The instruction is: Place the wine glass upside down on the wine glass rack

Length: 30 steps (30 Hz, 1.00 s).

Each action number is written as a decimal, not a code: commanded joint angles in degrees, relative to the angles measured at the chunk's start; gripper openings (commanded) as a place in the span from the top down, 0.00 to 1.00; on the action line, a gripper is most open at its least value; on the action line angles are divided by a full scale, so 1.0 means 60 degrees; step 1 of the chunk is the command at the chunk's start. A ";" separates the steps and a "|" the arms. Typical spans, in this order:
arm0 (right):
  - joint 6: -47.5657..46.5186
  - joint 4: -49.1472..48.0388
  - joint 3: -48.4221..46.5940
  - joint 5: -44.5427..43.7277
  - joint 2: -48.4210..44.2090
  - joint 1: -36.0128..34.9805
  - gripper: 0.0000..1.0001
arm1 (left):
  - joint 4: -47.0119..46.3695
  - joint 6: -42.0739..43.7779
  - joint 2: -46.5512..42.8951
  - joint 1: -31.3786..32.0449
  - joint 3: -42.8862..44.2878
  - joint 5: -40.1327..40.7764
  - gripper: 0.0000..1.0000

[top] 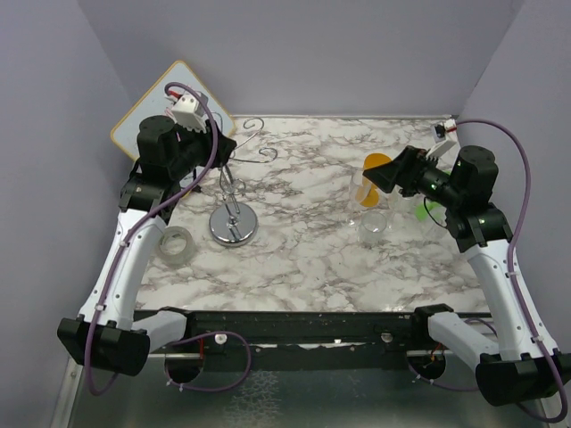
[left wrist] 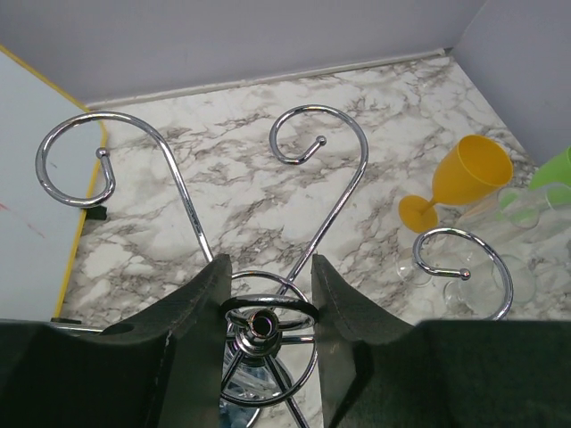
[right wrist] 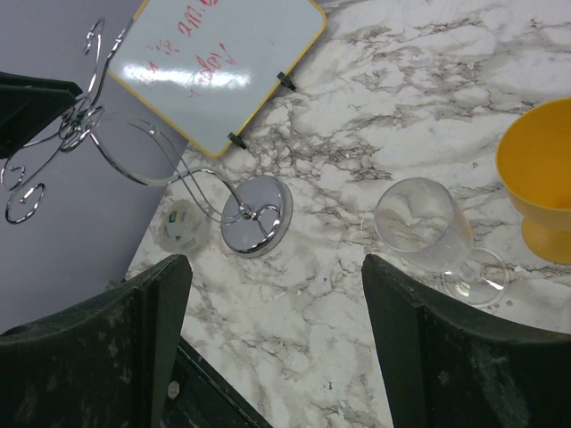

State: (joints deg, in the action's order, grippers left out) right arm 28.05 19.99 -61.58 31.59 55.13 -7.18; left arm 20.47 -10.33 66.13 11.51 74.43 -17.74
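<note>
The wine glass rack (top: 234, 225) is a chrome stand with a round mirror base, thin post and curled wire arms (left wrist: 339, 192). It stands at the left of the marble table. My left gripper (top: 223, 162) is shut on the small ring at the rack's top (left wrist: 268, 304), with both pads touching it. A clear wine glass (top: 373, 225) stands on the right side of the table, also seen in the right wrist view (right wrist: 419, 223). My right gripper (right wrist: 272, 312) hangs open above the table beside that glass, with nothing between its fingers.
A yellow goblet (top: 370, 176) stands just behind the clear glass and close to the right gripper. A tape roll (top: 177, 242) lies left of the rack base. A whiteboard (top: 183, 85) leans at the back left corner. Something green (left wrist: 558, 169) sits at the far right.
</note>
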 commanded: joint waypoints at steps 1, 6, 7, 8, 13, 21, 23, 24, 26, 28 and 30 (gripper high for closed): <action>0.0186 -0.0447 0.0198 0.0008 0.0053 -0.0063 0.18 | -0.2726 -0.0694 0.0255 0.0118 0.0258 -0.0691 0.96; 0.0108 -0.0466 0.0229 -0.0057 0.0116 -0.0063 0.18 | -0.4194 -0.1162 0.0607 0.0133 0.0203 -0.0684 0.98; 0.0090 -0.0450 0.0239 -0.0064 0.0157 -0.0063 0.18 | -0.4449 -0.1283 0.0699 0.0133 0.0237 -0.0690 0.98; 0.0055 -0.0444 0.0232 -0.0075 0.0195 -0.0063 0.18 | -0.4647 -0.1362 0.0795 0.0133 0.0284 -0.0715 0.98; -0.0073 -0.0449 0.0329 -0.0156 0.0285 -0.0063 0.18 | -0.5390 -0.1444 0.1114 0.0147 0.0249 -0.0643 0.99; -0.0739 -0.0242 0.0388 -0.0115 0.0654 -0.0084 0.18 | -0.5601 -0.1183 0.1399 0.0190 -0.0339 -0.0814 0.94; -0.1075 0.0198 0.0160 -0.0303 0.0885 -0.0100 0.18 | -0.5366 -0.1147 0.1506 0.0191 -0.0328 -0.0823 0.91; -0.1259 0.0413 0.0030 -0.0412 0.1004 -0.0148 0.18 | -0.5210 -0.1129 0.1588 0.0191 -0.0259 -0.0812 0.91; -0.1523 0.0788 -0.0164 -0.0751 0.1244 -0.0342 0.18 | -0.4872 -0.1108 0.1805 0.0191 -0.0049 -0.0793 0.90; -0.1708 0.1089 -0.0357 -0.1096 0.1465 -0.0561 0.20 | -0.4460 -0.1104 0.2094 0.0191 0.0246 -0.0719 0.90; -0.1819 0.1351 -0.0547 -0.1583 0.1664 -0.0860 0.23 | -0.3989 -0.1117 0.2404 0.0192 0.0610 -0.0739 0.86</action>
State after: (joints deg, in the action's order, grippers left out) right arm 20.84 23.03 -61.67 27.99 63.40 -9.67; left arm -4.32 -17.21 77.87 12.62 72.95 -21.32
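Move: The left fingers already hold the wine glass rack near its top hub; its round base lies some 28 cm below, about 1 cm back and 1 cm left of that hand, with the tape roll about 7 cm back and 16 cm left. The open right hand has the nearest clear wine glass about 7 cm straight ahead and 20 cm below; the yellow glass stands 6 cm beyond it and 1 cm left, and the green one 9 cm ahead and 13 cm right of the hand. Keeping its grip on the hub of the rack, the left hand shifts the rack about 7 cm forward and 4 cm to the right, quick at first and then easing, while the wrist tips up and dips its left side, each by under ten degrees. The right hand, touching nothing and still wide open, hardly stirs at first, then sinks about 6 cm and edges a couple of centimetres forward towards the nearest clear glass, tipping slightly down. ##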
